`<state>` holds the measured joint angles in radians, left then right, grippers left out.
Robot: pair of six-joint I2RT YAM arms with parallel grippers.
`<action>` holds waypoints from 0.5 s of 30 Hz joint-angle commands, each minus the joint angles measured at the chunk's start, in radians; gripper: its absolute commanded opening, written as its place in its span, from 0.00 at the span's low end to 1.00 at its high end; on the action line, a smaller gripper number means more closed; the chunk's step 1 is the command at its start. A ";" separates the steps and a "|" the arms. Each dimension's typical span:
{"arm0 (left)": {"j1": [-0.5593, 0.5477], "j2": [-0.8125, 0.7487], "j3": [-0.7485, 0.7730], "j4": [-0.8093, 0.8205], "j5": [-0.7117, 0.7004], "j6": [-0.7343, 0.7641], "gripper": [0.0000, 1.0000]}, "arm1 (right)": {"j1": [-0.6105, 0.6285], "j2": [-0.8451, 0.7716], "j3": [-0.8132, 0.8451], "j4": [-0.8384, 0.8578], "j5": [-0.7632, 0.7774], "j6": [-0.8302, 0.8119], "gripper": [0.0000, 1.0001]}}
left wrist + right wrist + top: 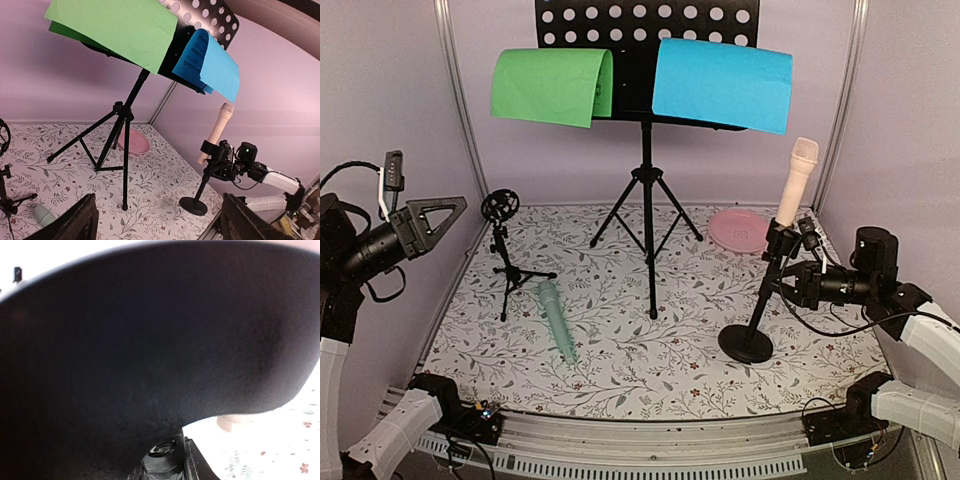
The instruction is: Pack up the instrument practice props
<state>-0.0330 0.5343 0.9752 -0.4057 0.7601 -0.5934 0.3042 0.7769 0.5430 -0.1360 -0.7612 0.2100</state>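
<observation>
The black perforated music rack (645, 30) stands on tripod legs at the back, with a green sheet (550, 88) and a blue sheet (720, 85) draped over it. A mint microphone (557, 320) lies on the table beside a small tripod mic support (503, 250). At the right, a pink microphone (798, 185) leans to the right in a tilted round-based support (745, 346). My right gripper (788, 270) is shut on that support's pole just under the clip; its own view is mostly blurred black. My left gripper (445, 218) hangs high at the left, open and empty.
A round pink plate (738, 230) lies at the back right behind the pink microphone. Metal frame posts (460, 100) and purple walls close in the left, right and back. The rack's tripod legs (650, 220) spread over the table's middle.
</observation>
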 commanded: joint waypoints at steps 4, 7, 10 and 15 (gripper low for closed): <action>-0.035 0.008 -0.036 0.022 0.035 -0.050 0.84 | 0.224 -0.016 0.024 0.048 0.053 -0.041 0.09; -0.068 0.034 -0.056 0.017 -0.010 -0.070 0.83 | 0.324 0.044 0.047 0.071 0.100 -0.064 0.10; -0.157 0.062 -0.078 0.016 -0.071 -0.069 0.86 | 0.441 0.143 0.092 0.078 0.144 -0.124 0.10; -0.384 0.129 -0.082 0.051 -0.254 -0.048 0.86 | 0.616 0.332 0.220 0.045 0.182 -0.240 0.10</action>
<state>-0.2764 0.6167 0.8993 -0.4007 0.6617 -0.6514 0.8154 1.0206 0.6346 -0.1619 -0.6159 0.0841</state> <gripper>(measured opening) 0.863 0.244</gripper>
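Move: The pale microphone sits in the clip of the black stand my right hand already grips, about 12 cm above that hand and 2 cm ahead. From my left hand it lies some 45 cm to the right, 8 cm ahead and slightly lower. The bare front-middle table is roughly 18 cm left and 12 cm back of my right hand, 22 cm below; the music stand's near foot is 18 cm left, 7 cm ahead, at table level. I keep my right-hand grip on the stand's pole and sweep it left about 10 cm and back 8 cm towards the front middle, sinking gradually and turning some 25 degrees counter-clockwise. My wide-open left hand comes to meet the pale microphone, slipping right and down, roughly 4 cm each way, with its fingers tipping downward; it touches nothing yet. ##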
